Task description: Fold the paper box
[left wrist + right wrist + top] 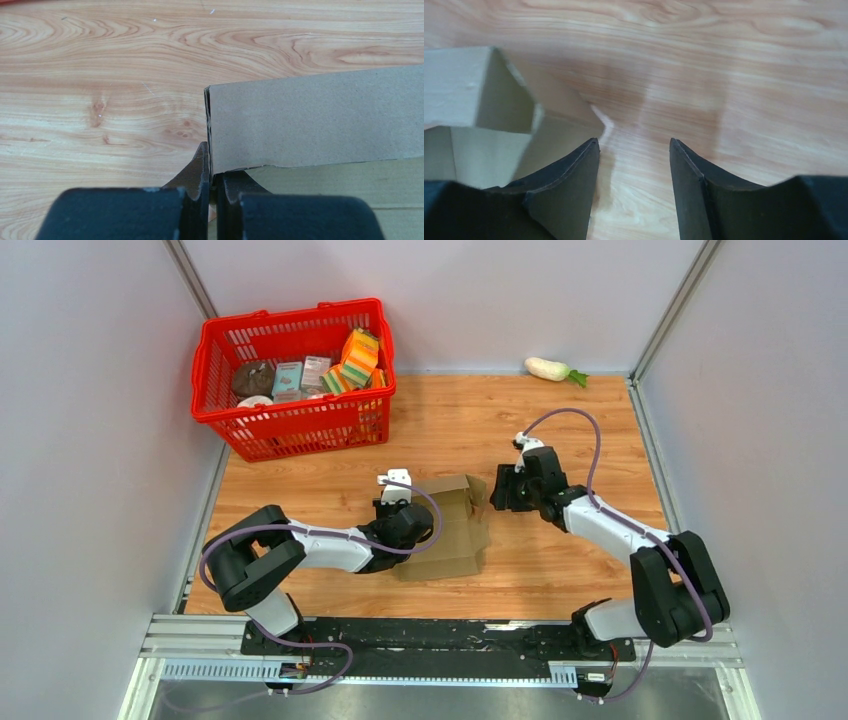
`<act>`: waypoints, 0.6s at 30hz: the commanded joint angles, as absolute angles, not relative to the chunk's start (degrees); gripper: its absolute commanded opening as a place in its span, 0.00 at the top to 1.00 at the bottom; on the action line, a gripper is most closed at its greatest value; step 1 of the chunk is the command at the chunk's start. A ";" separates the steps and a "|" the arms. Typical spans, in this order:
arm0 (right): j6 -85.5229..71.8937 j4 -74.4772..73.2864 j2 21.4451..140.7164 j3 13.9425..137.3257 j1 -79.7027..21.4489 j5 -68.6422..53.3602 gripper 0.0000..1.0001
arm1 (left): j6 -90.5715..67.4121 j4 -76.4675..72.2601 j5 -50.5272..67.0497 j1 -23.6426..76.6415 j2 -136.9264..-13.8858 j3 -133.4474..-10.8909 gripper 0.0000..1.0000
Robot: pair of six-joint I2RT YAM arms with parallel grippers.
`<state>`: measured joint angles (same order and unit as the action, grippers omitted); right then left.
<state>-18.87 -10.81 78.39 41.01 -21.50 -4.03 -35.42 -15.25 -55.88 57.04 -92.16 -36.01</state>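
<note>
The paper box (455, 530) is plain brown cardboard, partly folded, lying on the wooden table between the two arms. My left gripper (420, 524) is at its left side. In the left wrist view that gripper (213, 175) is shut on the corner edge of an upright cardboard panel (315, 120). My right gripper (494, 492) sits just right of the box's raised right flap. In the right wrist view it (634, 144) is open over bare wood, with nothing between the fingers. The box's flaps (474, 95) lie just beyond its left finger.
A red shopping basket (300, 430) with packaged groceries stands at the back left. A white radish (550, 368) lies against the back wall on the right. Grey walls close in the table on both sides.
</note>
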 commanded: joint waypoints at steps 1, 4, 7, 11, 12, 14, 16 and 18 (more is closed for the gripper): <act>-10.91 1.91 79.01 40.96 -25.48 -7.56 0.43 | -32.78 -13.54 -53.09 57.39 -92.99 -35.07 1.00; -9.41 5.09 80.33 40.87 -27.42 -8.26 0.43 | -32.70 -13.97 -53.17 57.39 -92.99 -35.16 1.00; -9.05 7.12 81.21 40.87 -28.56 -9.83 0.43 | -32.52 -13.71 -53.00 57.39 -92.64 -35.16 1.00; -7.74 7.73 82.44 40.70 -29.27 -10.72 0.43 | -32.52 -13.71 -53.00 57.39 -92.46 -35.16 1.00; -7.56 8.08 82.44 40.52 -29.35 -10.72 0.43 | -32.52 -13.71 -53.00 57.39 -92.46 -35.16 1.00; -7.38 9.74 82.53 40.08 -29.36 -10.63 0.43 | -32.52 -13.71 -53.00 57.39 -92.64 -35.07 1.00; -7.29 10.98 82.62 39.38 -29.53 -11.33 0.44 | -32.61 -13.71 -52.82 57.39 -92.55 -35.07 1.00; -7.30 14.14 82.70 37.98 -30.66 -11.51 0.45 | -32.70 -13.80 -52.73 57.39 -92.55 -35.07 1.00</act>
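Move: The right hand, open and pointing down, is beside the box. The box's far right corner lies about 8 cm to its left and 3 cm ahead, roughly 1 cm lower; the middle of the box is some 14 cm left and 11 cm back, about 4 cm lower. The left hand already pinches the far left corner, with the far right corner about 16 cm to its right and 4 cm ahead, roughly level. Still pinching the box's far left corner, the left hand holds in place while the right hand, fingers kept about half open, swings some 7 cm left to the far right corner, quickly at first, then easing off. It rises slightly on the way, turns about 20 degrees counter-clockwise with its fingers tipping to point more forward, and ends with them close over the right-hand wall; contact there can't be made out. ##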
